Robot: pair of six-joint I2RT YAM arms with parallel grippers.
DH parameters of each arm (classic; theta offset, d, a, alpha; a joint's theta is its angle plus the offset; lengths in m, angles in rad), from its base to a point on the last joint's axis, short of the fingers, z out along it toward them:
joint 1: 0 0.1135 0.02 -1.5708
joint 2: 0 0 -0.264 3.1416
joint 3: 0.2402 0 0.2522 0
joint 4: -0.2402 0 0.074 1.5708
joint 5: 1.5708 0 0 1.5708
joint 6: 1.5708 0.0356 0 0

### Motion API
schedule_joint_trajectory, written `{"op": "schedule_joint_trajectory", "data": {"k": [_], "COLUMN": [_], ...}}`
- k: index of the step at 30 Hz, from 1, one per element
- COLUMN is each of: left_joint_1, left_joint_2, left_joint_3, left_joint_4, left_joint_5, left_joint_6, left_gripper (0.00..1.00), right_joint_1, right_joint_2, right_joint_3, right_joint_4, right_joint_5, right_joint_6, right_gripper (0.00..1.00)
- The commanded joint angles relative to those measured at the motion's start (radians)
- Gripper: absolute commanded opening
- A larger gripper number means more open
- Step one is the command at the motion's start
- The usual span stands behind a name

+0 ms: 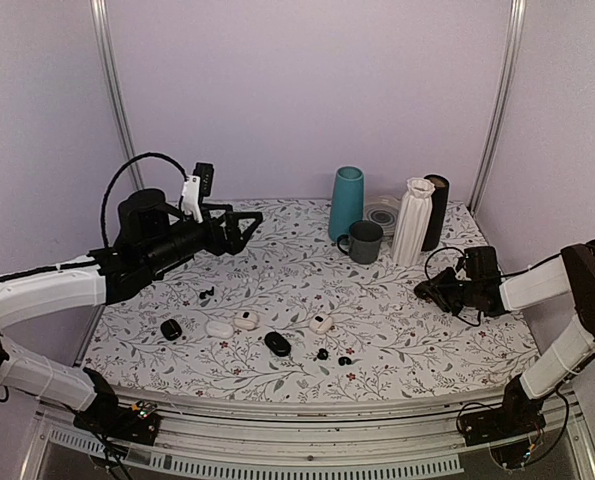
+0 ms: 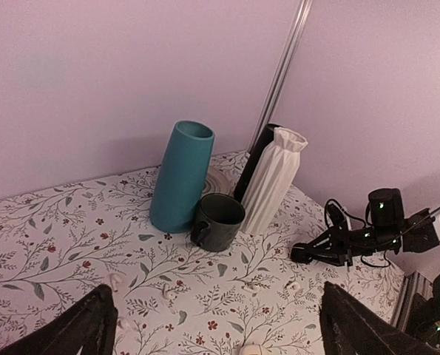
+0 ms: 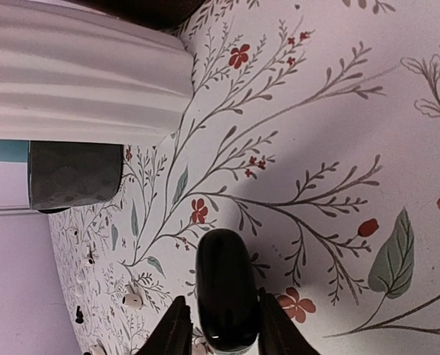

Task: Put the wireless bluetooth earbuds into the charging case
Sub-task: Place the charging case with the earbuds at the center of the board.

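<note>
A glossy black oval charging case (image 3: 225, 288) lies between the fingers of my right gripper (image 3: 220, 314) low over the table at the right (image 1: 424, 290). The jaws stand slightly apart from it, with a thin gap on the left side. Two tiny black earbuds (image 1: 322, 354) (image 1: 345, 360) lie near the front middle of the table. Another black case (image 1: 277, 344) lies just left of them. My left gripper (image 1: 247, 225) hangs raised over the back left of the table, its fingers (image 2: 94, 322) wide open and holding nothing.
A teal vase (image 1: 346, 203), dark mug (image 1: 363, 242), white ribbed vase (image 1: 413, 222) and black cylinder (image 1: 437, 210) stand at the back. White cases (image 1: 219, 328) (image 1: 245, 321) (image 1: 321, 324), a black case (image 1: 171, 329) and small white earbuds (image 3: 133, 299) are scattered about.
</note>
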Motion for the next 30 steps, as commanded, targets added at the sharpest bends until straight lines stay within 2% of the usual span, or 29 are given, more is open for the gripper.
{"op": "schedule_joint_trajectory", "data": {"k": [1, 7, 18, 25, 30], "left_joint_1": [0.013, 0.014, 0.004, -0.054, -0.137], "left_joint_2": [-0.035, -0.034, 0.015, 0.112, 0.234], "left_joint_3": [-0.027, -0.025, -0.013, 0.023, 0.096], "left_joint_4": [0.04, 0.046, 0.027, -0.039, -0.15], "left_joint_5": [-0.01, 0.006, 0.088, 0.085, -0.005], "left_joint_6": [0.002, 0.01, 0.021, 0.005, -0.004], "left_gripper": [0.96, 0.96, 0.96, 0.95, 0.94], "right_joint_1": [-0.004, -0.004, -0.004, 0.003, 0.034], "right_joint_2": [-0.035, -0.089, -0.199, -0.259, -0.284], "right_joint_3": [-0.02, -0.037, -0.035, -0.013, 0.032], "right_joint_4": [0.023, -0.003, -0.143, -0.194, -0.221], "right_joint_5": [-0.004, 0.001, 0.072, 0.058, 0.056], "right_joint_6": [0.022, 0.014, -0.065, -0.133, -0.173], "right_gripper": [0.37, 0.5, 0.62, 0.67, 0.67]}}
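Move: The charging case is still between the right fingertips, its middle some 1 cm ahead, 2 cm left and 1 cm below the hand point. From this hand the white vase stands about 10 cm ahead and 4 cm left, the dark bottle behind it some 14 cm ahead and 2 cm right, and the grey mug about 11 cm ahead and 15 cm left. From the left hand, the case lies roughly 38 cm to the right, 6 cm ahead and 27 cm lower. The charging case is let go on the board: the right fingers, only slightly parted at first, spread wide on either side and come free, and the hand lifts about 4 cm while drawing back some 2 cm. Late on, the empty, still open left hand dips about 6 cm and swings 5 cm to the right, its fingers tipping down a little. ##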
